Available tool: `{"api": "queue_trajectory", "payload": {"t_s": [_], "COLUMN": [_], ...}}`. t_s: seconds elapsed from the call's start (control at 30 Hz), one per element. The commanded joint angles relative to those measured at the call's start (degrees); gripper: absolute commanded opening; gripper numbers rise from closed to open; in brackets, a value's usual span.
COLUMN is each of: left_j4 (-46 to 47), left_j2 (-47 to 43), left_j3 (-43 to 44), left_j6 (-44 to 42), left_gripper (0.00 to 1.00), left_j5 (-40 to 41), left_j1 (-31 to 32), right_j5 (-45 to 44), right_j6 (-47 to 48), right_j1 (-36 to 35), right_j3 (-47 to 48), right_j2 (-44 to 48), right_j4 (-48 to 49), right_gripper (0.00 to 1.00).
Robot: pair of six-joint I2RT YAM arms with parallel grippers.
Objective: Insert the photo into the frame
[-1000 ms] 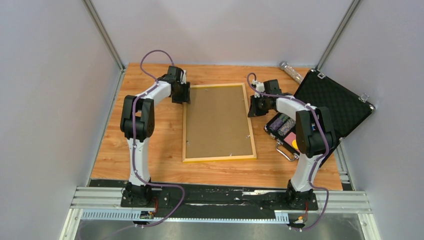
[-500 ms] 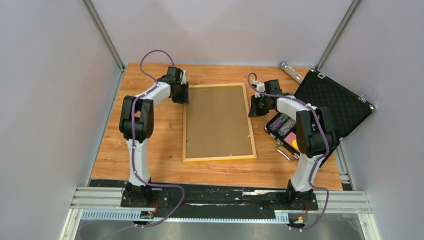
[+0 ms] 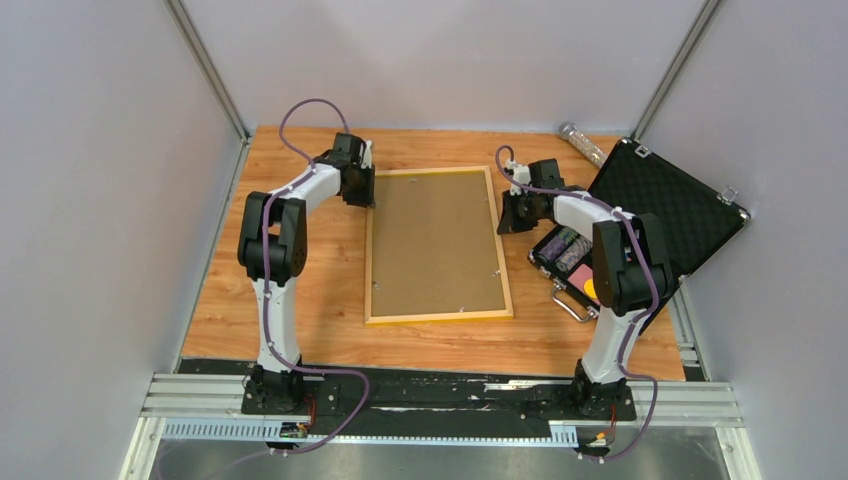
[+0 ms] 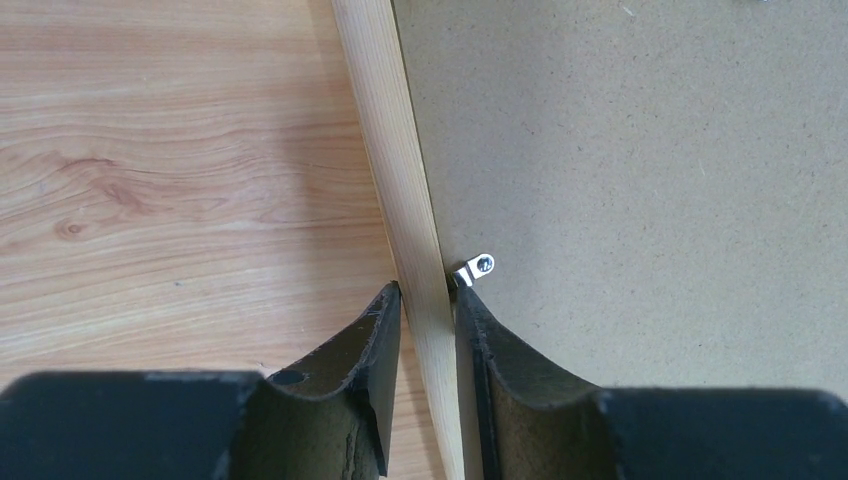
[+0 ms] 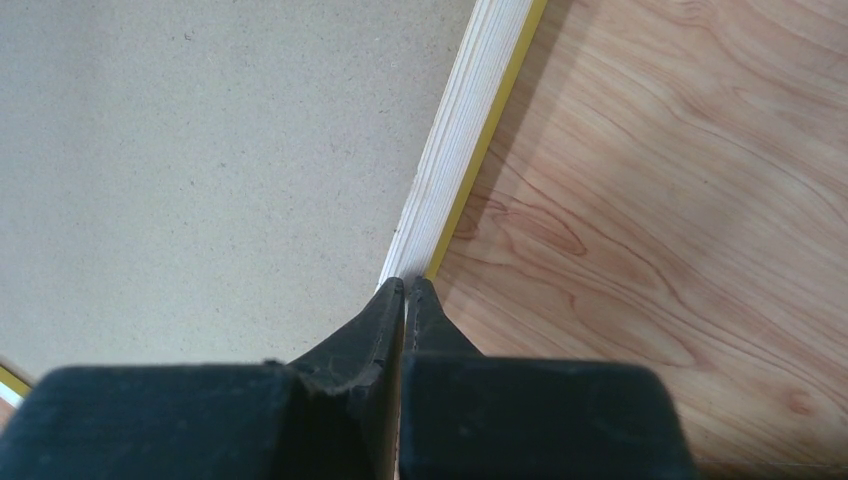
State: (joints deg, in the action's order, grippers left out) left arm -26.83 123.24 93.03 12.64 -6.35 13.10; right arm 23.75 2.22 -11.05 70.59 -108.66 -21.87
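Note:
The frame lies face down in the middle of the table, its brown backing board up and a thin yellow rim around it. The photo is hidden. My left gripper is at the far part of the frame's left rail. In the left wrist view its fingers straddle the pale wooden rail and touch it on both sides, beside a small metal clip. My right gripper is at the right rail, its fingertips pressed together with nothing between them.
An open black foam-lined case stands at the right, close behind my right arm, with small items in its lower half. A clear cylinder lies at the back right. Grey walls enclose the table on three sides.
My left gripper's jaws have narrowed onto the frame's left rail. The right gripper's jaws have come fully together. The frame has not moved.

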Motion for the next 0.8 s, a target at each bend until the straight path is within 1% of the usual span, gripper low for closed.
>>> {"api": "queue_trajectory", "payload": {"t_s": [0.0,0.2,0.27,0.3,0.33,0.4,0.43,0.47,0.53,0.6,0.77], "left_j4": [-0.5,-0.7,-1.0,-1.4,-1.6,-2.7,-3.5,-3.9,-4.8,-5.4,-8.2], "left_j2": [-2.3,-2.4,-2.6,-2.7,-3.0,-3.5,-3.7,-4.2,-5.1,-6.3,-10.9], "left_j3": [-0.9,-0.4,-0.1,0.2,0.4,1.0,1.4,1.6,1.8,1.8,-1.1], "left_j6": [-1.7,-1.6,-1.5,-1.4,-1.2,-1.1,-1.2,-1.3,-1.8,-2.5,-4.8], "left_gripper": [0.32,0.3,0.32,0.39,0.43,0.62,0.67,0.74,0.82,0.86,0.88], "left_j5": [0.7,0.3,0.0,-0.1,-0.3,-0.8,-1.1,-1.3,-1.7,-2.2,-5.6], "left_j1": [0.3,0.3,0.3,0.3,0.3,0.3,0.3,0.3,0.3,0.3,0.3], "right_j5": [2.1,2.2,2.1,2.1,2.1,2.0,1.9,1.8,1.6,1.6,1.2], "right_j6": [0.4,0.4,0.4,0.4,0.3,0.2,0.2,0.1,-0.1,-0.3,-1.0], "right_j1": [-0.4,-0.4,-0.4,-0.4,-0.4,-0.4,-0.4,-0.4,-0.4,-0.3,-0.1], "right_j3": [-1.2,-1.3,-1.2,-1.2,-1.2,-1.2,-1.1,-1.1,-1.0,-0.8,-0.6], "right_j2": [0.2,0.1,0.1,0.1,0.0,-0.1,-0.2,-0.2,-0.5,-0.6,-1.2], "right_j4": [-3.5,-3.5,-3.6,-3.6,-3.5,-3.5,-3.5,-3.5,-3.5,-3.4,-3.3], "right_gripper": [0.0,0.0,0.0,0.0,0.0,0.0,0.0,0.0,0.0,0.0,0.0]}}
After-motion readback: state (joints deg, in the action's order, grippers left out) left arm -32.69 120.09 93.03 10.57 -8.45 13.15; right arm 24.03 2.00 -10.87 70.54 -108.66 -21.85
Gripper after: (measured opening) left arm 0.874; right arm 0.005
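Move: The left fingers already straddle the frame's left rail, and the metal clip on it lies at their tips, some 1 cm ahead, 1 cm to the right and 1 cm below the hand. At much the same height, the far rail's clip is about 6 cm ahead and 7 cm right of the hand, and the left rail's near clip roughly 15 cm back, 1 cm right. From the right hand the clip aimed at is about 20 cm left and 6 cm ahead. The left fingers keep their pinch on the left rail beside the clip, hardly tightening, then let go and spread wide. As they open, the hand draws back about 2 cm along the rail and finally rises nearly 2 cm off it. The right hand stays put, shut fingertips still on the right rail. ##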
